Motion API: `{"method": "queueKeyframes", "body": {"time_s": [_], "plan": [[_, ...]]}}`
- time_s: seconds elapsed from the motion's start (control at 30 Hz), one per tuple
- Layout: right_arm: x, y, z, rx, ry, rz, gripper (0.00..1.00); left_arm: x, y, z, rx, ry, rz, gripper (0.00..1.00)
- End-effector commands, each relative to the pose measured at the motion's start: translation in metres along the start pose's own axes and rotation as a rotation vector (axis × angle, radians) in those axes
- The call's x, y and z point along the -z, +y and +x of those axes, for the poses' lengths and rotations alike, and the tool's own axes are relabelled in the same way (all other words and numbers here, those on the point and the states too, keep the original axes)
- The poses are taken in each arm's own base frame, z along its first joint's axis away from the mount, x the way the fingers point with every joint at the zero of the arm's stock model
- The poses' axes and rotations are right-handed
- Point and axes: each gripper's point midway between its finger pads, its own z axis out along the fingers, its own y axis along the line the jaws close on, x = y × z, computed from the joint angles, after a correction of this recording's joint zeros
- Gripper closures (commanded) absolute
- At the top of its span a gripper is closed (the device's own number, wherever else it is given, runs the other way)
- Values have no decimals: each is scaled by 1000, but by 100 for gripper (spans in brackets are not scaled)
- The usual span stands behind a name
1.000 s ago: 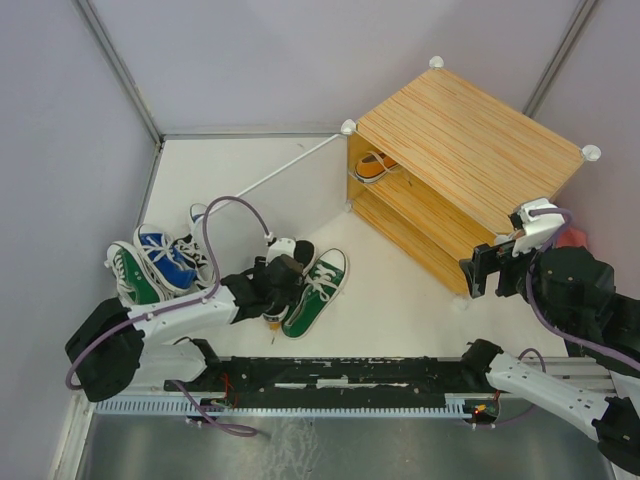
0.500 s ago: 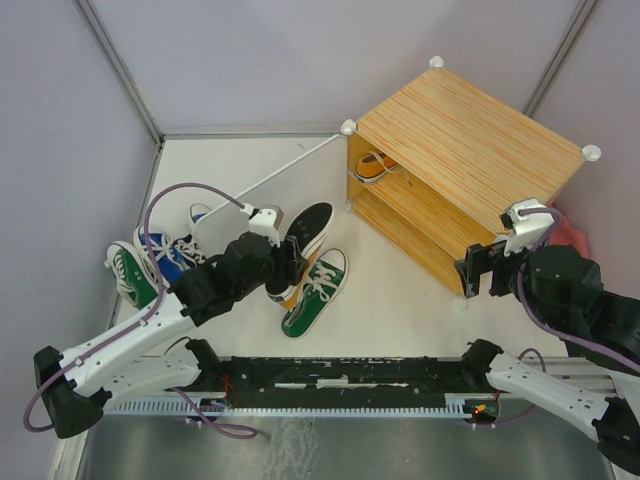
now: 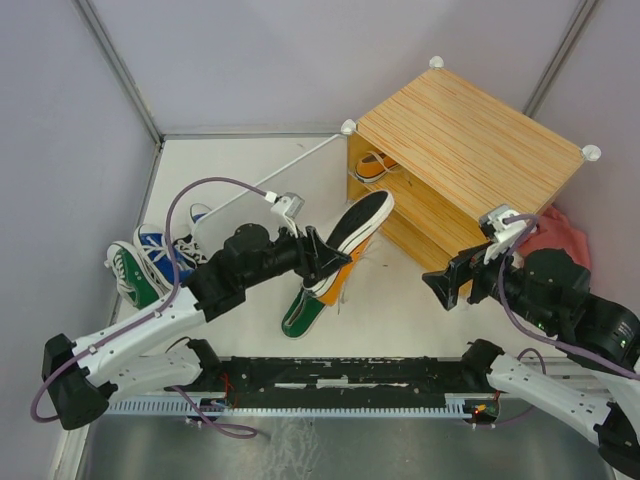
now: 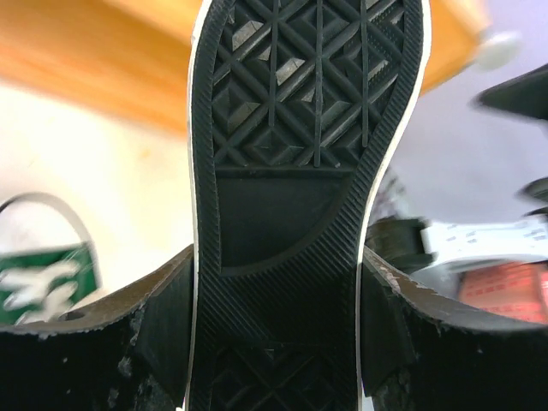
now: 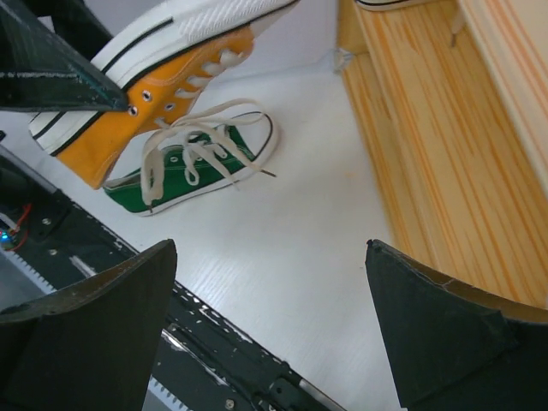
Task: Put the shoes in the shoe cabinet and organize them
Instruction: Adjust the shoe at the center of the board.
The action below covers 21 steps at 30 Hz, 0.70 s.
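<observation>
My left gripper (image 3: 318,258) is shut on an orange shoe (image 3: 352,240) and holds it in the air, sole up and toe towards the shoe cabinet (image 3: 470,140). In the left wrist view its black sole (image 4: 291,171) fills the frame, and the fingers (image 4: 167,317) press on both of its sides. A second orange shoe (image 3: 375,165) lies on the cabinet's upper shelf. One green shoe (image 3: 303,308) (image 5: 193,167) lies on the floor under the held shoe (image 5: 163,94). My right gripper (image 3: 445,285) (image 5: 270,274) hangs open and empty near the cabinet's front corner (image 5: 428,128).
Blue (image 3: 162,256), green (image 3: 130,275) and other shoes are piled at the left wall. The cabinet's pale door panel (image 3: 255,200) stands open towards the pile. A red cloth (image 3: 550,235) lies right of the cabinet. A black rail (image 3: 340,375) runs along the near edge.
My left arm has lifted the orange shoe off the floor and swung it up and right towards the cabinet. The right gripper has drifted left and lower, still open.
</observation>
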Motion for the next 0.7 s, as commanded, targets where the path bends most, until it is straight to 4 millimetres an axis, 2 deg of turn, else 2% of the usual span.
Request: {"method": "queueKeyframes", "body": {"time_s": [0.0,0.17,0.3,0.4,0.53,0.67], "plan": [[-3,32,-27,-15,-146,-177,1,42,-115,-112,32,-367,431,97],[-10,59,-39,-70,-232,-319,1,70,-146,-147,102,-521,602,97],[-11,74,-54,-108,-324,-401,1,91,-187,-173,114,-556,782,97],[-6,86,-71,-150,-429,-484,1,115,-222,-194,99,-570,914,97],[2,106,-93,-188,-521,-610,1,141,-253,-200,107,-550,1070,97],[21,114,-110,-187,-617,-686,0,157,-258,-195,131,-548,1157,97]]}}
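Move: The orange shoe is already pinched in the left hand, its middle some 4 cm ahead and 4 cm right of that hand. The cabinet's open front is about 8 cm ahead, 18 cm right and 13 cm below; the green shoe lies 3 cm back, 5 cm left and some 22 cm below. From the open right hand the orange shoe is about 8 cm ahead, 16 cm left and slightly lower, the cabinet front 16 cm ahead, 1 cm left and 18 cm below. Straight up goes the left hand, nearly 30 cm, keeping its grip on the orange shoe and rolling about 50 degrees so its fingers tip from slightly down to upward; late on it draws back a little. The right hand, still wide open, moves left about 10 cm to narrow the sideways gap to the shoe, then also rises, rolling its left side up and turning counter-clockwise. ##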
